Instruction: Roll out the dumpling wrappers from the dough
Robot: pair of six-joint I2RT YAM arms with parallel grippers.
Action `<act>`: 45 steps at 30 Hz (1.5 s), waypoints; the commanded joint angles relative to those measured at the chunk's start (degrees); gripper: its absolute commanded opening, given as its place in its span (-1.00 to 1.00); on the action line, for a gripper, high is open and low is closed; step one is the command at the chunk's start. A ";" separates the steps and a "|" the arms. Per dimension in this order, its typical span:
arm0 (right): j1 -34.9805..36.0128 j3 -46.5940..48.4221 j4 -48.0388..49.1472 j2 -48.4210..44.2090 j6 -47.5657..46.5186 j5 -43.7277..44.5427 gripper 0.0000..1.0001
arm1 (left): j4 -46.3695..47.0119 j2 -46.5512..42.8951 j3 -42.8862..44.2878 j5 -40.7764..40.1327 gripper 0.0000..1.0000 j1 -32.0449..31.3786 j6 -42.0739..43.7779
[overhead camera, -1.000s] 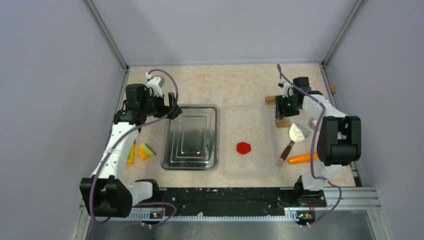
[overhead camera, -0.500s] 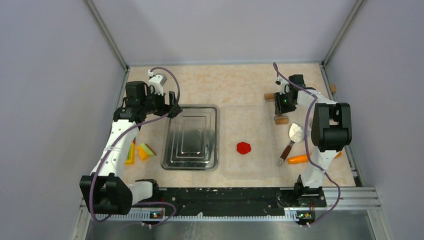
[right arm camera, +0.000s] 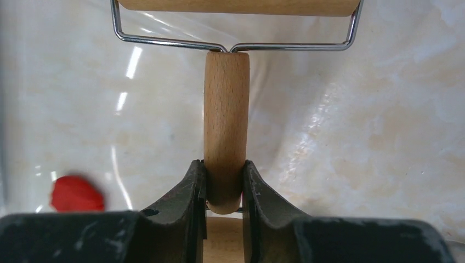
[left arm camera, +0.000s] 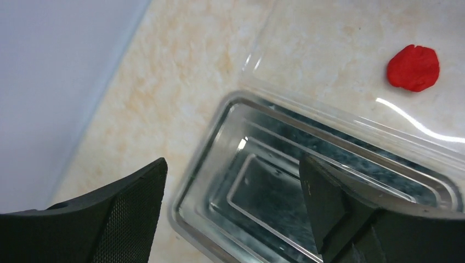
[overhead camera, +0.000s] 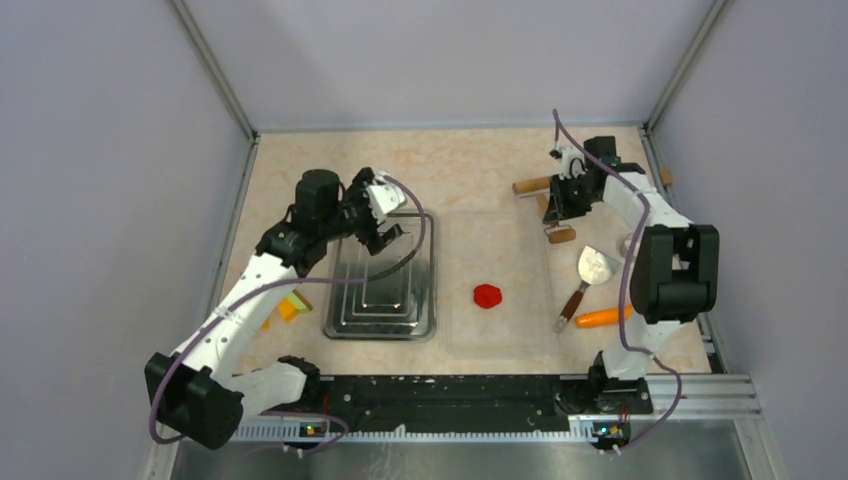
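Note:
The dough [overhead camera: 488,295] is a small red lump lying on a clear plastic sheet [overhead camera: 500,240] mid-table; it also shows in the left wrist view [left arm camera: 413,67] and, blurred, in the right wrist view [right arm camera: 77,193]. My right gripper [overhead camera: 562,205] [right arm camera: 225,183] is shut on the wooden handle [right arm camera: 226,120] of a small roller [overhead camera: 531,185], whose wire frame and roller head [right arm camera: 236,5] lie ahead of the fingers. My left gripper [overhead camera: 385,215] [left arm camera: 233,164] hangs open and empty over the far end of the metal tray [overhead camera: 385,300] [left arm camera: 274,192]. No dumpling wrappers are in view.
A scraper with a white blade [overhead camera: 597,265] and an orange rolling pin lie right of the sheet. Yellow, orange and green pieces [overhead camera: 290,305] sit left of the tray. A wooden bit [overhead camera: 666,177] lies by the right wall.
My left arm has swung right, from beside the tray to above its far end. My right gripper has closed on the roller handle, and the roller has shifted left.

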 commanded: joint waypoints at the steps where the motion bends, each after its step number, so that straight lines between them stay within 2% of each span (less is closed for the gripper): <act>1: 0.62 7.31 -7.99 -9.64 0.80 -15.90 -1.00 | 17.26 -2.68 -4.34 -0.89 0.87 -4.79 22.05; 4: 1.06 7.19 -10.08 -10.94 3.40 -22.24 -1.00 | 18.01 0.94 -1.53 2.38 0.77 -8.24 29.18; 7: 2.80 6.25 -10.63 -11.47 5.57 -26.68 -1.00 | 15.82 5.24 2.23 4.47 0.58 -12.24 36.82; 12: 6.87 5.22 -9.24 -12.13 8.72 -31.54 -1.00 | 19.61 10.50 2.29 7.14 0.41 -16.13 47.99; 18: 10.47 4.19 -7.20 -12.02 13.21 -35.90 -1.00 | 21.20 15.85 4.79 8.32 0.30 -17.77 53.58; 27: 13.59 3.95 -5.23 -11.80 15.53 -35.64 -1.00 | 21.66 21.46 7.17 6.75 0.17 -19.67 58.06; 36: 15.46 5.14 -4.98 -11.48 15.95 -36.47 -1.00 | 21.96 26.07 8.35 4.91 -0.10 -20.91 58.33; 39: 15.43 4.16 -4.97 -12.00 15.89 -36.65 -1.00 | 23.39 26.65 8.44 3.98 -0.43 -21.26 55.67; 42: 15.49 2.77 -4.59 -12.91 16.65 -36.86 -1.00 | 25.27 27.39 9.02 1.82 -1.00 -21.38 49.08; 43: 15.44 2.48 -4.47 -13.33 16.87 -36.61 -1.00 | 24.77 27.58 9.23 0.71 -1.00 -21.41 46.89; 44: 15.50 2.56 -4.74 -13.75 16.96 -36.19 -0.89 | 23.64 27.58 9.44 0.13 -1.00 -21.37 44.79; 45: 15.38 2.91 -5.15 -14.13 16.87 -36.02 -0.65 | 22.00 27.46 9.57 -0.42 -1.00 -21.38 42.85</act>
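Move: My left gripper hangs open over the baking tray, whose middle is straight below it by about 23 cm and 4 cm to its left. The wooden roller's handle is about 10 cm ahead, 37 cm to its right and 16 cm lower. My right hand already holds that roller near its small end, clear of the table. From the right hand the red dough lies about 17 cm left, 13 cm back and 6 cm below, and the spatula is roughly 10 cm back and 7 cm right. I keep my right grip on the roller, lift it sharply about 12 cm, then carry it left and back to above the dough, fingers tilting towards the left, and hold it there. My left hand swings some 18 cm right to meet it, rolling about 60 degrees, rises a little, then dips and closes on the handle beside the big roller. ##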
